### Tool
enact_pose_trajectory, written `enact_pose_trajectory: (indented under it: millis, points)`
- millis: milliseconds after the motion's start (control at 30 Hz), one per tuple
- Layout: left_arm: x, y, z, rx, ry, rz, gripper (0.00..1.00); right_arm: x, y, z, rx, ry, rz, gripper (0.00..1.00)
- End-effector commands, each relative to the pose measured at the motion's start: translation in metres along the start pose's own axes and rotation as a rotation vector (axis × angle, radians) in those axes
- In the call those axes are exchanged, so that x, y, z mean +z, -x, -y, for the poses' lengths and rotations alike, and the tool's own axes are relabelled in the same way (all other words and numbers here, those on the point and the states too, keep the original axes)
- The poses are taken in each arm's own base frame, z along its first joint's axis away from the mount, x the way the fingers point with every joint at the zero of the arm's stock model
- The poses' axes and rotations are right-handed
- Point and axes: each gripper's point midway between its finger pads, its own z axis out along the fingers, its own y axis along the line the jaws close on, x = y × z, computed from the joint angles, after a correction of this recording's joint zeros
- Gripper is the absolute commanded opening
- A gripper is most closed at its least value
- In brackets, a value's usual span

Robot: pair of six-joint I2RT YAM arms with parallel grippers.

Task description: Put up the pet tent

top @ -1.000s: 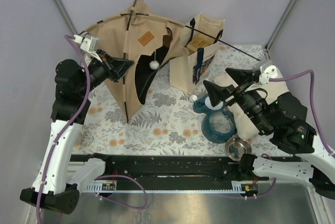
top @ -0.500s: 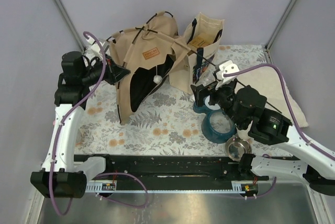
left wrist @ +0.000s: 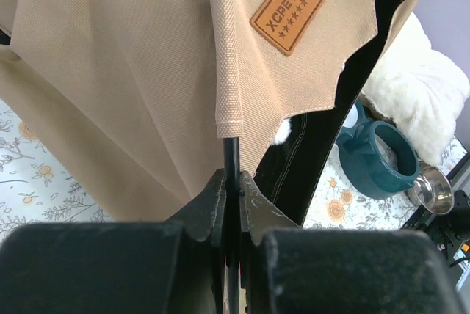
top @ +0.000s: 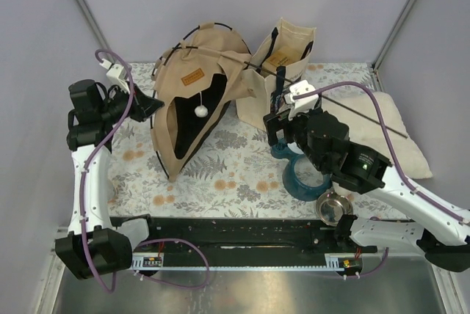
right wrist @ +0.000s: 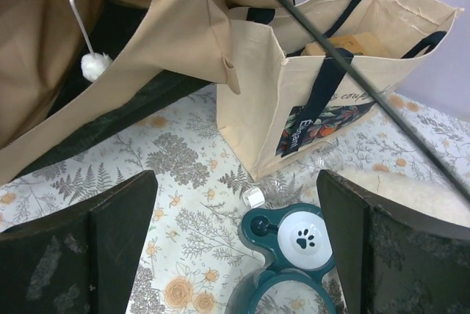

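The tan canvas pet tent (top: 191,101) stands at the back left with its dark doorway facing front. Its brown label patch (top: 192,76) and white pom-pom (top: 200,111) show. My left gripper (top: 156,103) is at the tent's left side, shut on a thin black pole (left wrist: 230,160) coming out of the canvas sleeve. The label (left wrist: 288,7) is just above it in the left wrist view. My right gripper (top: 279,129) is open and empty, above the teal feeder (right wrist: 294,255), right of the tent (right wrist: 110,50). A long black pole (top: 345,105) runs rightward over the tote bag.
A cream tote bag with navy handles (top: 283,72) stands right of the tent. A teal pet feeder (top: 302,174) and a steel bowl (top: 334,206) sit front right. A fluffy white pillow (top: 385,127) lies at the right. A clear bottle with a white cap (right wrist: 254,196) lies by the tote.
The left arm swung back left and down with the pole, and the tent leaned and rounded out. The right arm moved left from over the pillow to above the feeder.
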Motion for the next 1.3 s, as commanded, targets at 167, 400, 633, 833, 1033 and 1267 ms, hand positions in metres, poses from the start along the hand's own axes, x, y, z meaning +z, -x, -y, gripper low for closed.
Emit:
enact_pose_trajectory:
  millis: [167,400,633,833,1033,1267]
  points:
    - [-0.025,0.053,-0.005,0.078,0.040,0.219,0.00,-0.006,0.050,0.011,0.048,-0.003,0.081,1.00]
    - [-0.042,0.073,-0.003,0.075,-0.015,0.324,0.00,-0.013,0.059,0.015,0.058,0.000,0.106,0.99]
    - [-0.038,0.056,-0.017,0.072,-0.054,0.243,0.00,-0.015,0.066,0.020,0.047,-0.010,0.110,0.99]
    - [-0.041,0.047,-0.017,0.074,-0.069,0.218,0.00,-0.015,0.070,0.020,0.041,-0.008,0.108,0.99]
    - [-0.044,0.040,-0.013,0.068,-0.058,0.229,0.00,-0.008,0.054,0.018,0.031,-0.022,0.068,0.99]
    - [-0.046,0.032,-0.047,0.007,0.157,0.264,0.70,0.009,0.045,0.014,0.043,-0.026,0.028,1.00]
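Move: The left hand grips a tent pole, with the tent's middle about 6 cm ahead, 10 cm to its right and 10 cm below. The white pompom hangs some 3 cm ahead, 11 cm right and 13 cm below; the tote bag is about 11 cm ahead, 33 cm right and 15 cm below. From the open right hand the tent's middle lies roughly 10 cm ahead, 22 cm left and 15 cm lower. Left hand carries the gripped tent pole about 5 cm left, then lets go; open right hand rises 5 cm. ##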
